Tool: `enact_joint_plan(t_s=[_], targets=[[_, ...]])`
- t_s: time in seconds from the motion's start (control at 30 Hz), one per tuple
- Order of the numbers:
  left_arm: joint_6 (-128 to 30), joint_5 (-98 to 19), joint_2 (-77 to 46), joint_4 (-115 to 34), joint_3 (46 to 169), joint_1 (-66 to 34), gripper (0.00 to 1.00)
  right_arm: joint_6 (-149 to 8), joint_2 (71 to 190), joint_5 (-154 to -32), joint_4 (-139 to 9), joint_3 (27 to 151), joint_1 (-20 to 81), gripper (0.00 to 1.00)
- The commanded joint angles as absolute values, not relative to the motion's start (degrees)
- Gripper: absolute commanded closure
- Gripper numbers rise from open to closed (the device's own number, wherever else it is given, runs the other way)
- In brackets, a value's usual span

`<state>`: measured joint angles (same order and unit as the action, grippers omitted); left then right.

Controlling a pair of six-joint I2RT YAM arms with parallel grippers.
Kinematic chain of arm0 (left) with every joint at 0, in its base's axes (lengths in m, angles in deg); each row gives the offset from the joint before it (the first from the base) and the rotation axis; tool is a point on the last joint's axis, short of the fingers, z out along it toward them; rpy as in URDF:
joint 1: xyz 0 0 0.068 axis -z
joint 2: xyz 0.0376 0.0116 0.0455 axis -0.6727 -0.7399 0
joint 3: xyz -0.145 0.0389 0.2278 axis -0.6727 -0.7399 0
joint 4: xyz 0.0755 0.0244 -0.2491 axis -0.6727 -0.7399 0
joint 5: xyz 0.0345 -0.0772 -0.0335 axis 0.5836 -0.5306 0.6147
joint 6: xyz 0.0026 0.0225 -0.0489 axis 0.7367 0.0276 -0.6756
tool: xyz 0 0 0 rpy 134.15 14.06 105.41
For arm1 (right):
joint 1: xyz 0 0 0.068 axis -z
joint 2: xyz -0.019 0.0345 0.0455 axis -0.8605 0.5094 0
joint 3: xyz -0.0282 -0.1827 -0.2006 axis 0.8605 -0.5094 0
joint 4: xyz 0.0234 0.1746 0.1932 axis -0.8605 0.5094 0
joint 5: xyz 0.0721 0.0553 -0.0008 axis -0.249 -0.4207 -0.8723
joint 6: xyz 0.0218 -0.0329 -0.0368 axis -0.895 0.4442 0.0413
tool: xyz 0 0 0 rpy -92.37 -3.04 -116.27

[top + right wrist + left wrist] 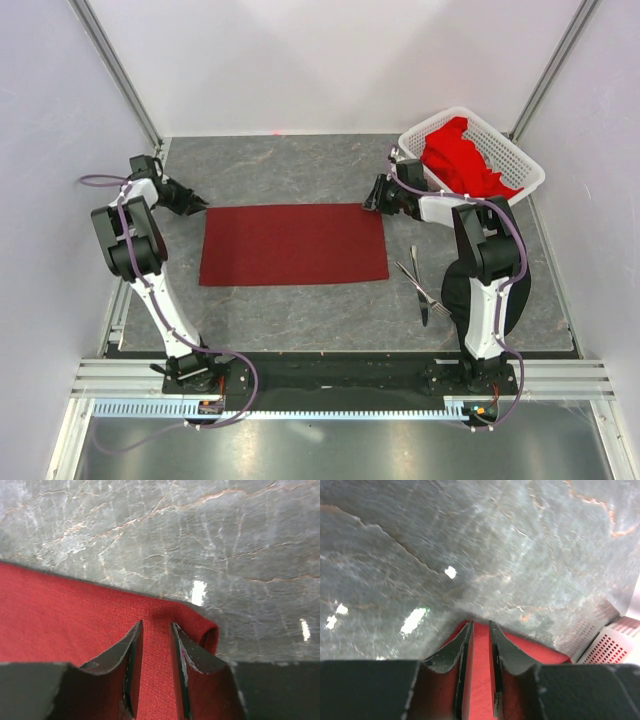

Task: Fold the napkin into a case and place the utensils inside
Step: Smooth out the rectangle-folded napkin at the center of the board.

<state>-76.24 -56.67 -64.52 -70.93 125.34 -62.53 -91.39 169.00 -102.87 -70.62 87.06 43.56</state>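
Note:
The dark maroon napkin (pixel 293 244) lies flat as a wide rectangle in the middle of the table. My left gripper (pixel 200 206) sits at its far left corner, my right gripper (pixel 370 205) at its far right corner. Seen from the left wrist, the left gripper (pixel 480 624) has its jaws a little apart, low over the napkin (pixel 480 680). The right wrist view shows the right gripper (pixel 156 625) also narrowly open over the napkin (pixel 65 620), beside a doubled, rolled corner (pixel 210 635). The utensils (pixel 420 287), a fork and knife, lie crossed to the right of the napkin.
A white lattice basket (pixel 510 140) holding bright red cloths (pixel 460 155) stands at the back right, close behind the right arm. Its wall also shows in the left wrist view as basket (pixel 615 645). White walls enclose the grey stone table (pixel 300 160).

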Motion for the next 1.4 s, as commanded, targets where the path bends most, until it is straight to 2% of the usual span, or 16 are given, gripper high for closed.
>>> enact_joint_plan(t_s=[0.0, 0.3, 0.53, 0.77, 1.0, 1.13, 1.2, 1.23, 1.37], targets=[[-76.45, -57.43, -66.57, -71.62, 127.67, -62.23, 0.76, -87.95, 168.99, -99.48, -67.98, 89.15, 43.73, 0.64], [-75.57, -54.53, -57.0, -72.32, 126.1, -61.44, 0.75, -87.33, 163.8, -99.39, -64.54, 92.49, 43.56, 0.62], [-77.5, -56.63, -50.75, -66.89, 115.29, -59.95, 0.75, -91.9, 166.61, -103.78, -68.14, 93.11, 41.37, 0.6], [-76.89, -56.82, -56.44, -65.9, 114.49, -60.03, 0.77, -94.01, 167.76, -104.75, -71.05, 91.44, 39.78, 0.6], [-74.53, -53.66, -63.49, -69.41, 122.4, -60.12, 0.79, -91.2, 166.36, -102.74, -69.47, 88.71, 39.86, 0.6], [-74.43, -53.48, -60.52, -69.42, 120.3, -59.86, 0.79, -89.62, 162.5, -100.37, -64.04, 86.96, 39.78, 0.6], [-74.43, -52.69, -56.23, -69.59, 118.63, -59.07, 0.78, -89.44, 158.91, -98.52, -59.74, 85.55, 39.86, 0.55], [-74.6, -52.34, -54.55, -69.77, 118.01, -58.72, 0.76, -89.35, 158.01, -97.99, -57.97, 85.46, 39.78, 0.48], [-76.1, -51.63, -44.8, -69.68, 113.54, -56.87, 0.69, -88.56, 153.71, -93.17, -49.18, 84.33, 39.43, 0.31]])
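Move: The left fingertips hang just over the napkin's far left corner, within a centimetre of it in every direction; the napkin's middle lies about 24 cm to their right and 10 cm back. For the right fingertips, on the far edge, the napkin's far right corner is some 4 cm to the right and 1 cm ahead. From the right hand, the basket is roughly 28 cm right and 12 cm ahead, the fork 15 cm right and 22 cm back. Press the left fingertips down on the far left corner, lift them about 5 cm while drawing back and right, then set them down again just inside the corner. Meanwhile nudge the right fingertips slightly right on the far edge, raise them, sweep some 5 cm left over the napkin, then sink and draw back right, opening the fingers wider near the end. ##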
